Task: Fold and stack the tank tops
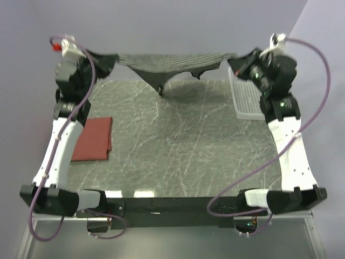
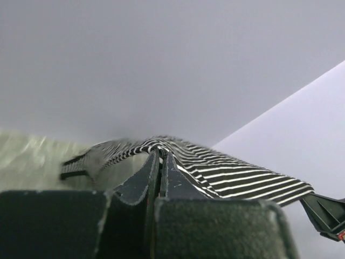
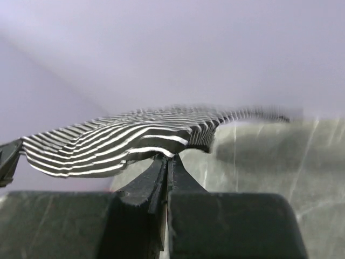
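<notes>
The black-and-white striped tank top (image 1: 172, 60) hangs stretched in the air across the back of the table, its black-trimmed straps drooping toward the marble. My left gripper (image 1: 102, 58) is shut on its left end; the left wrist view shows the striped cloth (image 2: 226, 172) pinched at the fingertips (image 2: 159, 154). At the other end my right gripper (image 1: 237, 58) is shut on the cloth, which in the right wrist view spreads leftward as a striped sheet (image 3: 108, 141) from the tips (image 3: 168, 158). A brick-red tank top (image 1: 94, 138) lies folded flat on the table's left side.
A white plastic mesh basket (image 1: 247, 100) sits at the back right, partly under the right arm. The grey marble table (image 1: 178, 140) spreads between the arms. Purple cables loop beside both arms. A pale wall stands behind.
</notes>
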Motion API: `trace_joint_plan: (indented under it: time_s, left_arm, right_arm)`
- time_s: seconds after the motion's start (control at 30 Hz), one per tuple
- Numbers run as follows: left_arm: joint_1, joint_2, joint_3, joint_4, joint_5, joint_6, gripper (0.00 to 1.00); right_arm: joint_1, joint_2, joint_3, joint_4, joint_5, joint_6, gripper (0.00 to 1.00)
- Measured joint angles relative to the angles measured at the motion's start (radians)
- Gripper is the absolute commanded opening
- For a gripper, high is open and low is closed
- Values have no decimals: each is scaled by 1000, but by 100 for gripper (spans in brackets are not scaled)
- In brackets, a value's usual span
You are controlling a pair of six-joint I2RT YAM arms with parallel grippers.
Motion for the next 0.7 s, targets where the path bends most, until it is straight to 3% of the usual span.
trace_joint_plan:
  time_s: [0.2, 0.37, 0.5, 0.7]
  left_arm:
    - [-6, -209, -491, 3, 2, -21, 1]
    - [-64, -315, -790, -136, 12, -42, 1]
    - [-149, -415, -852, -208, 16, -66, 1]
    - [-172, -469, -749, -305, -18, -90, 1]
  right_arm:
    - [1, -150, -505, 60, -18, 50, 0]
    - [2, -166, -921, -53, -11, 93, 0]
    - [1, -330, -1099, -151, -12, 130, 0]
    - [1, -474, -1005, -153, -18, 173, 0]
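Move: The striped tank top's hem is stretched between both hands, high up. The bare middle of the table, where it is to be laid, lies about 10 cm back and 18 cm to the right of the left hand, some 47 cm below; from the right hand it is 9 cm back and 19 cm left. The red folded top sits 20 cm left and 11 cm back of the left hand, the white basket 17 cm right and 10 cm ahead of the right. Still pinching the striped tank top's hem at its two ends, both hands whip it down and back over the bare table: the left about 30 cm down and 14 back, the right nearly 40 down and 16 back, fingers tipping steeply downward. At the end both lift again, the left some 4 cm, the right 7. ##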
